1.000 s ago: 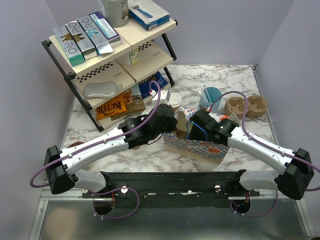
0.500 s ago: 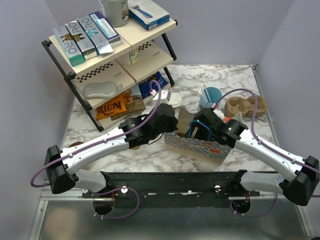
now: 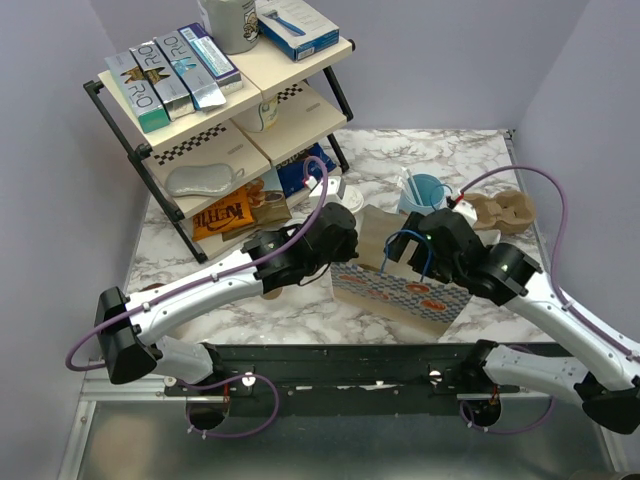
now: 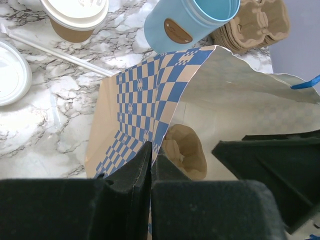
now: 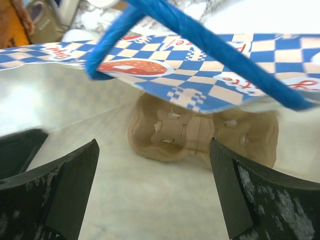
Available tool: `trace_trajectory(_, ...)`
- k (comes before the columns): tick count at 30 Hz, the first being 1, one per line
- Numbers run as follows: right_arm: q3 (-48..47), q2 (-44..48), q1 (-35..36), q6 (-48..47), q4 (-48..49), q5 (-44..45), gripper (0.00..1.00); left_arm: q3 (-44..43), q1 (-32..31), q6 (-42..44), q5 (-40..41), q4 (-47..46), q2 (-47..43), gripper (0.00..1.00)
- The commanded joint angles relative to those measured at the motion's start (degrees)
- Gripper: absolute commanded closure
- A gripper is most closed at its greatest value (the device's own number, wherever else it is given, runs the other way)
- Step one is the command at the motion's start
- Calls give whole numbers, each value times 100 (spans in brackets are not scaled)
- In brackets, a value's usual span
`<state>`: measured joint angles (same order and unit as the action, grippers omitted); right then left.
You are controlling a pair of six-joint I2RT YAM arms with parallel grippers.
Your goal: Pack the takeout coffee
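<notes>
The takeout coffee (image 4: 75,17), a tan paper cup with a white lid, stands on the marble beyond the bag in the left wrist view. In the top view my left arm mostly hides it. My left gripper (image 4: 151,160) is shut on the near edge of the blue-checked paper bag (image 3: 400,290) and holds its mouth open. A tan pulp cup carrier (image 5: 200,132) lies on the bag's floor and also shows in the left wrist view (image 4: 187,150). My right gripper (image 5: 154,165) is open and empty above the bag's mouth (image 3: 420,250), beside the blue handle (image 5: 200,45).
A light-blue cup (image 4: 195,22) stands behind the bag, with a stack of pulp carriers (image 3: 500,212) to its right. A loose white lid (image 4: 10,65) and a straw (image 4: 60,52) lie near the coffee. A black-framed cream shelf (image 3: 220,130) with boxes and snacks fills the back left.
My right gripper has risen out of the bag and the right arm has swung up and to the right. My left gripper has stayed shut on the bag's edge.
</notes>
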<state>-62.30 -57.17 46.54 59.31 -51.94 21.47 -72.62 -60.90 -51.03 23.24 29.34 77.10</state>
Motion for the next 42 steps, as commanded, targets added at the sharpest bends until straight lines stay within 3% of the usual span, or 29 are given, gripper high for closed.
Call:
trace_trajectory(1,-168,328,-5,-533,192,375,0,-174,-71,-48,163,142,42,89)
trace_trajectory(7,-537,724,-5,-1376,553,463,0,-323,-71,-22,172,159,165,87)
trace_trajectory(13,-809,917,-5,-2561,860,323,0,-437,-62,49,250,151,226,79)
trace_trajectory(17,-819,1120,4,-2846,967,322,0,-499,-62,57,216,116,235,61)
trace_trajectory(18,-801,1181,-5,-2820,967,418,0,-516,-71,58,198,81,235,52)
trace_trajectory(20,-679,1339,-5,-2784,1063,646,0,-551,-62,75,215,72,244,46)
trace_trajectory(21,-660,1383,-5,-2793,1090,717,0,-569,-71,93,224,72,244,36)
trace_trajectory(23,-669,1488,-5,-2828,1151,831,0,-622,-71,119,251,72,227,32)
trace_trajectory(24,-686,1515,-5,-2846,1177,876,0,-639,-62,154,259,45,226,19)
trace_trajectory(28,-722,1603,-5,-3108,1379,806,0,-727,-62,224,286,10,165,1)
trace_trajectory(37,-1143,1498,4,-3820,1580,349,0,-1087,-44,628,470,116,-169,1)
trace_trajectory(42,-1363,1577,-5,-4234,2047,-432,0,-1053,43,874,444,107,-581,1)
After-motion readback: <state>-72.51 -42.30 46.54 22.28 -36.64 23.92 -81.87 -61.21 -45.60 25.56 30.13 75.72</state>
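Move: The left fingertips are already shut on the bag's left rim. Seen from that hand, one lidded coffee cup stands about 20 cm ahead and 2 cm left, the other some 19 cm left and level with it, both about 15 cm lower. The right hand hangs open in the bag's mouth; the cup carrier lies about 13 cm below it, 5 cm ahead and 2 cm left, and the blue bucket some 23 cm ahead, 8 cm right and 9 cm lower. Upward, the wide-open right hand goes on out of the bag's mouth, about 18 cm and a little to the right, away from the carrier, its fingers tipping up some 40 degrees to nearly level. The left hand stays almost still while its fingers spread wide and let go of the left rim, then rises about 8 cm clear of the bag, faster towards the end. ##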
